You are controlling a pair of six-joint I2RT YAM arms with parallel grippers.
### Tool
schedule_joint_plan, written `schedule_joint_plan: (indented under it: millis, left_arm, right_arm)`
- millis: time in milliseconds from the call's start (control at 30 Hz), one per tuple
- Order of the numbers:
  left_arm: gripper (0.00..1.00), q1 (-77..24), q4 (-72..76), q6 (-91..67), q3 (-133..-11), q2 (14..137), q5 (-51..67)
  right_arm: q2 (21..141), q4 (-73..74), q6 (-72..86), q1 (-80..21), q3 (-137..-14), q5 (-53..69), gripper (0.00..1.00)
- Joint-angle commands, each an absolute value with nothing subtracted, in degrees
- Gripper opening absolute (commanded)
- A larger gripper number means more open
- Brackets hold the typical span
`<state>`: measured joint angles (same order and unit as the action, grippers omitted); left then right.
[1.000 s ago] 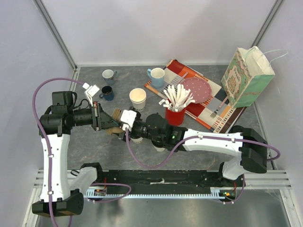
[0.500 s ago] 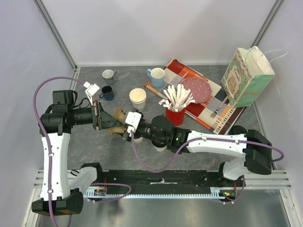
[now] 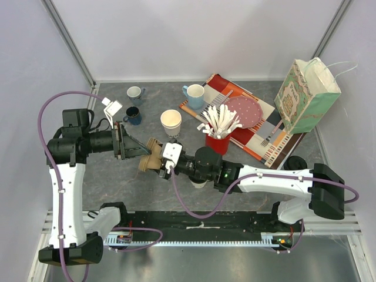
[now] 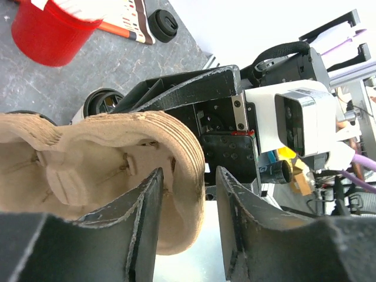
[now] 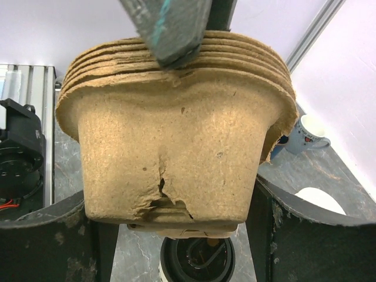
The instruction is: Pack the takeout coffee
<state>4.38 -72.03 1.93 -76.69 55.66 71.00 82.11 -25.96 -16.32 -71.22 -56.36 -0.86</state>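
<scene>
A stack of brown pulp cup carriers [image 3: 151,157] hangs above the table between both grippers. My right gripper [image 3: 160,163] is shut on it, a finger pressed on each side of the stack [image 5: 176,153]. My left gripper [image 4: 188,217] is open: the carrier's rim [image 4: 185,176] sits between its fingers with a gap on one side. One takeout coffee shows its black lid [image 5: 197,261] right under the carriers. Another takeout coffee [image 3: 198,183] is half hidden under the right arm. A lidless cream paper cup [image 3: 171,121] stands behind.
Three mugs stand at the back: one [image 3: 136,93], a dark one [image 3: 133,115] and a light blue one [image 3: 194,95]. A red cup of white cutlery [image 3: 218,140] sits by a patterned mat with a pink plate [image 3: 247,111]. A green gift bag [image 3: 308,94] stands far right.
The right gripper has closed on the carrier stack and both have shifted slightly right. The left gripper's jaws have spread apart and let go of the rim.
</scene>
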Motion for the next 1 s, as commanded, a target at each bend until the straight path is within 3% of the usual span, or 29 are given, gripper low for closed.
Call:
schedule_joint_plan:
  millis: [0, 100, 267, 400, 433, 500, 567, 967]
  left_arm:
    - [0.39, 4.2, -74.0, 5.2, -81.3, 56.1, 72.2]
    - [0.35, 4.3, -74.9, 5.9, -80.5, 56.0, 72.3]
    - [0.41, 4.3, -75.0, 6.1, -79.0, 55.7, 74.2]
    - [0.39, 4.2, -77.0, 7.7, -79.9, 55.5, 76.4]
    - [0.36, 4.2, -77.5, 9.0, -80.1, 55.5, 76.5]
    - [0.22, 4.1, -78.5, 9.8, -79.7, 55.5, 76.6]
    - [0.02, 4.1, -78.3, 9.5, -79.5, 55.5, 76.6]
    - [0.02, 4.2, -74.9, 5.2, -85.2, 56.2, 73.7]
  right_arm:
    - [77.4, -29.6, -17.0, -71.2, -56.2, 1.5, 0.06]
    - [76.9, -29.4, -17.5, -71.2, -56.3, 1.3, 0.06]
    - [77.6, -28.0, -17.7, -71.2, -57.7, 1.5, 0.07]
    - [77.8, -28.0, -17.4, -71.3, -57.8, 1.1, 0.07]
    - [77.8, -27.9, -17.4, -71.2, -57.8, 1.1, 0.06]
    - [77.4, -27.9, -17.4, -71.2, -57.8, 1.1, 0.06]
    - [77.1, -27.9, -17.6, -71.2, -57.7, 1.1, 0.06]
    - [70.9, -26.8, -18.2, -70.2, -52.6, 0.4, 0.10]
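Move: Just below the left fingers, which stand open astride its upper rim, is the stack of cardboard cup carriers, its middle some 5 cm down and 2 cm to the right; from the right hand, which already grips one pocket, it is about 4 cm left and level. From the right hand, a lidded cup stands roughly 20 cm below and 5 cm to the right, and the white paper cups about 17 cm ahead, 5 cm right and 20 cm down. Closing from half open to nearly shut, the left fingers pinch the upper rim of the carrier stack, one pad inside and one outside, while that hand rises roughly 2 cm and eases slightly back. The right hand keeps its grip on the pocket; it lifts early, holds still as the left closes, then draws to the right, away from the left hand, about 2.5 cm right and 2 cm up overall. ##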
